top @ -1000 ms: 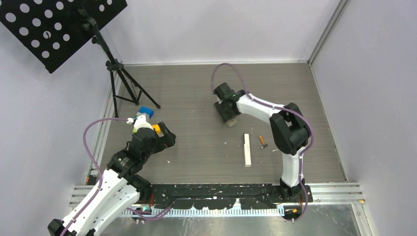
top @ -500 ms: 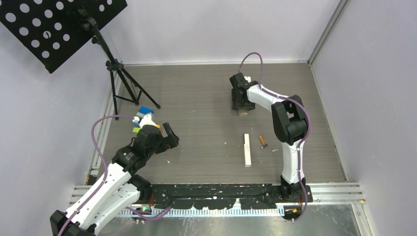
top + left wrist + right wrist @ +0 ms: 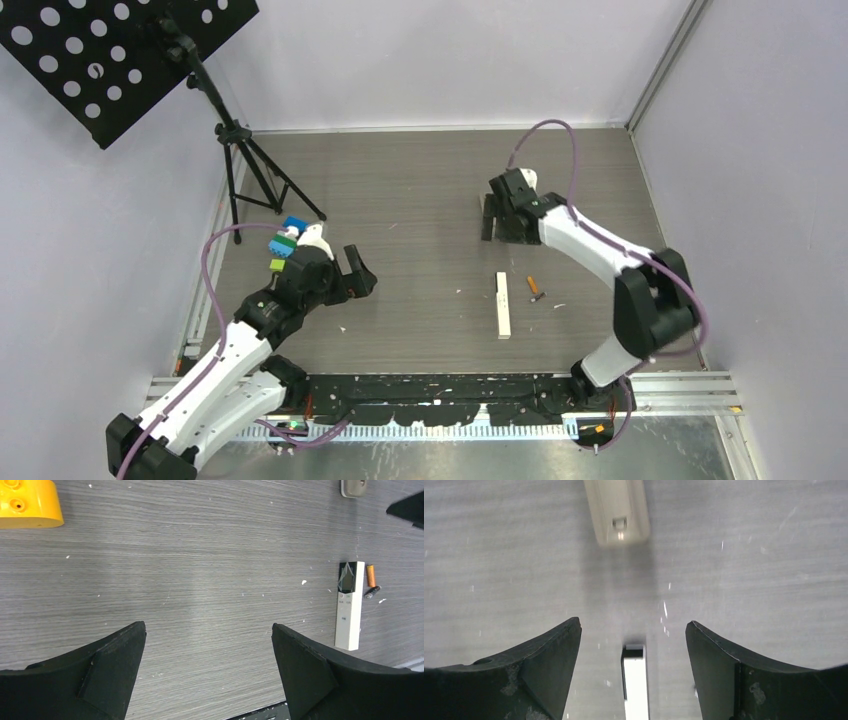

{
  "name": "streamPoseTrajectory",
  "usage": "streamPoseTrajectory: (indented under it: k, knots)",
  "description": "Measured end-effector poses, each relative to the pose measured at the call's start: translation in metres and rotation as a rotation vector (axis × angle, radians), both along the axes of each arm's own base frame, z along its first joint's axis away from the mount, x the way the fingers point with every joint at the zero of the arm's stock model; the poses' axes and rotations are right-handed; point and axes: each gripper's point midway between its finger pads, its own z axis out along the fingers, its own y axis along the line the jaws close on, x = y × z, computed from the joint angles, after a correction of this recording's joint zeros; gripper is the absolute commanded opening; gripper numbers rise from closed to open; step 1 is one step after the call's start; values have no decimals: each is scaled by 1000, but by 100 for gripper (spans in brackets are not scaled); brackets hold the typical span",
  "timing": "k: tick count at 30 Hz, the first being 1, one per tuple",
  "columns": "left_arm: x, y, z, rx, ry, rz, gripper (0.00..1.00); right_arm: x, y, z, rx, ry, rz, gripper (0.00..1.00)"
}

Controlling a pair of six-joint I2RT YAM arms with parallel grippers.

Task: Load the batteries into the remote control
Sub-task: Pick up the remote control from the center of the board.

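Observation:
The white remote control (image 3: 503, 305) lies on the table, dark end away from the arm bases. Just right of it lie two batteries, one orange (image 3: 533, 284) and one dark (image 3: 538, 297); the left wrist view shows them too, orange (image 3: 370, 575) and dark (image 3: 372, 592). A beige remote (image 3: 616, 512) lies flat beyond the white one (image 3: 635, 680). My right gripper (image 3: 632, 624) hovers open above the gap between the two remotes, holding nothing. My left gripper (image 3: 208, 626) is wide open over bare table, well left of the white remote (image 3: 348, 605).
Coloured toy blocks, blue (image 3: 293, 224) and green (image 3: 283, 243), sit behind the left arm, and a lime-green block (image 3: 27, 502) lies left of it. A music stand's tripod (image 3: 245, 165) stands at the back left. Walls enclose the table on three sides.
My right gripper swung right with the beige remote, opened and let it go onto the table. The left arm crept slightly to the right.

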Motion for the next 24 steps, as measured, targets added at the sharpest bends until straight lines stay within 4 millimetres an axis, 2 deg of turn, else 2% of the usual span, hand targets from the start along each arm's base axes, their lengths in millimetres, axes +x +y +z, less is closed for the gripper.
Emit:
streamPoseTrajectory:
  k: [2,4,8,11,16,21,24]
  knots:
    - [1,-2,2,-7,-8,-8,100,-22,0,7,15,-15,10,81]
    - [3,-5,5,-20,-19,-18,100,-47,4,6,26,-8,32,81]
    - [6,-11,7,-39,-28,-33,100,-94,9,-13,28,69,74,79]
    - [7,-15,4,-46,-10,-43,100,-116,8,-25,31,117,81,73]
    - [8,-24,-1,-73,22,-60,100,-132,2,-40,22,168,57,58]
    - [6,-33,-4,-105,52,-80,100,-135,8,-55,13,199,55,46]
    - [4,-36,-4,-122,67,-89,100,-137,11,-66,6,217,63,32]
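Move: The white remote, standing on its long edge, lies about 15 cm back from the right hand, 1 cm to its left and some 7 cm below. From that remote's middle, the orange battery is roughly 7 cm right and 5 cm farther out, the black battery 8 cm right and 2 cm farther out; the finished grey remote lies about 6 cm ahead and 3 cm left of the right hand. The white remote is some 32 cm right of the left hand, 9 cm back and 11 cm below. To the white remote the right hand swings quickly back about 13.5 cm, away from the grey remote, then sinks some 6.5 cm below its starting height, tipping about 10 degrees steeper. On the way down its fingers close from wide to about half open, one on each long side just behind the black screen part. The empty left hand drifts about 3.5 cm right, fingers staying wide. ##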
